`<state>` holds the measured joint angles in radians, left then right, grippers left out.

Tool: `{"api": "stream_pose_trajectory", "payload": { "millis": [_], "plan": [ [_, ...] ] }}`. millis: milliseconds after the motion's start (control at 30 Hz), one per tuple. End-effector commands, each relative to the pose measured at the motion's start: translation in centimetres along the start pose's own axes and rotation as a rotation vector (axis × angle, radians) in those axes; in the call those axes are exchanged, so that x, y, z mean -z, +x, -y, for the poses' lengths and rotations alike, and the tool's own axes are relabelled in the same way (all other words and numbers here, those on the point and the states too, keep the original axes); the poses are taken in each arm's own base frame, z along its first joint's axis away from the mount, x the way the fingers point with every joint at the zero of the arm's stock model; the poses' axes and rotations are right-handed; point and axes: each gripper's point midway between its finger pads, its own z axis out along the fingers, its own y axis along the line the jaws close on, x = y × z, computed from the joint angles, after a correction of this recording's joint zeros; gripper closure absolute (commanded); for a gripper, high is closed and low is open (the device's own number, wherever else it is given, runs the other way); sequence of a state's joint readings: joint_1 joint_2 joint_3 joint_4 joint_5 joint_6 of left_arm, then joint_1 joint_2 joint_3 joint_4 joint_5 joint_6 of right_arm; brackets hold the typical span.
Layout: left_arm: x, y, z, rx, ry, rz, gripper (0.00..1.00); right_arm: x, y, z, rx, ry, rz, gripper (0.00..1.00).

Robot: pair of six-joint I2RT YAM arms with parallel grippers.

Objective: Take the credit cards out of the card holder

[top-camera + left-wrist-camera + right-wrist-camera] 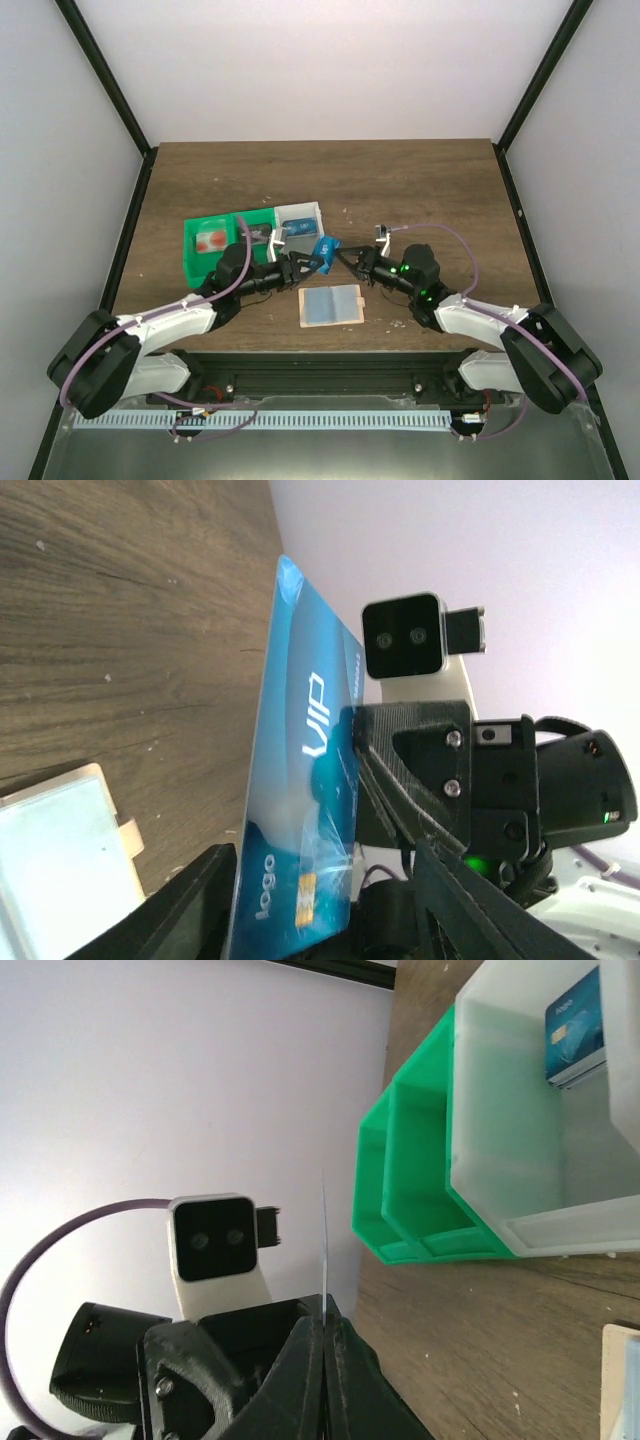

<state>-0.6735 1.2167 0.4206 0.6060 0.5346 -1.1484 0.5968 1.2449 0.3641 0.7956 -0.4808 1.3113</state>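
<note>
A bright blue credit card (pixel 323 249) hangs in the air between my two grippers, above the table behind the card holder (pixel 330 305). My right gripper (pixel 325 1318) is shut on one end of the blue card (pixel 324 1245), seen edge-on. My left gripper (pixel 318 850) is open, its jaws apart on either side of the card's other end (pixel 300 780), with a gap at the right finger (pixel 470 900). The tan holder lies open and flat, showing two blue-grey panels. In the top view the left gripper (pixel 305 264) and right gripper (pixel 347 258) face each other.
A green compartment tray (pixel 205 262) at the back left holds a pale card with red circles (pixel 211 241). Beside it a translucent white box (pixel 300 212) holds another blue card (pixel 578 1025). A corner of the holder (pixel 60 850) shows under the left gripper.
</note>
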Motion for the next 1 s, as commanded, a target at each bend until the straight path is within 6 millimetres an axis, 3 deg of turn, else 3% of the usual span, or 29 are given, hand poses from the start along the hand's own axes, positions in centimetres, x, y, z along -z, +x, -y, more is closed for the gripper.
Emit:
{"api": "stream_pose_trajectory", "payload": {
  "millis": [0, 167, 233, 300, 433, 533, 600, 767, 967],
  "plan": [
    [-0.6, -1.7, 2.4, -0.059, 0.070, 0.045, 0.57, 0.1, -0.3, -1.7, 0.008, -0.063, 0.002, 1.00],
    [-0.5, -1.9, 3.1, -0.076, 0.091, 0.047, 0.95, 0.3, 0.5, -0.8, 0.020, -0.042, -0.029, 0.96],
    [-0.4, -1.7, 3.4, -0.099, 0.101, 0.033, 1.00, 0.3, 1.0, -0.8, 0.078, -0.038, -0.061, 0.90],
    [-0.2, -1.1, 3.5, -0.127, 0.103, -0.003, 1.00, 0.3, 1.8, 0.3, 0.144, 0.026, -0.112, 0.80],
    [0.7, 1.3, 2.9, -0.191, 0.081, -0.119, 1.00, 1.4, 2.5, 0.2, 0.328, 0.076, -0.170, 0.64],
    [1.6, 3.2, 1.0, -0.252, 0.008, -0.194, 1.00, 2.4, 2.4, 0.5, 0.433, 0.162, -0.183, 0.62],
    [2.0, 4.1, 0.2, -0.290, -0.025, -0.248, 1.00, 2.9, 2.7, -0.4, 0.493, 0.164, -0.210, 0.60],
    [2.5, 5.8, 0.2, -0.348, -0.023, -0.379, 1.00, 3.3, 3.8, -2.7, 0.560, 0.118, -0.310, 0.54],
    [2.3, 7.0, 0.8, -0.346, 0.051, -0.472, 1.00, 3.3, 4.9, -2.2, 0.561, 0.104, -0.393, 0.49]
  ]
}}
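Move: The blue card, still pinched in the right fingers, has its middle about 2 cm to the right of the left hand and 1 cm ahead, between its half-open fingers; from the right hand that is some 3 cm left and 1 cm back. Below the left hand by about 17 cm, the card holder is 4 cm back and 3 cm right, and the white box is roughly 13 cm ahead, 4 cm left and 15 cm down. Reaching about 1 cm farther out, the left fingers shut on the blue card; then the right fingers let go and open to half. The left hand draws back some 7 cm towards the bases, sinking slightly and turning about 25 degrees clockwise, keeping its pinch. The right hand also goes back, about 5 cm, rising a couple of centimetres late on as its wrist rolls and its fingers tip upward. ##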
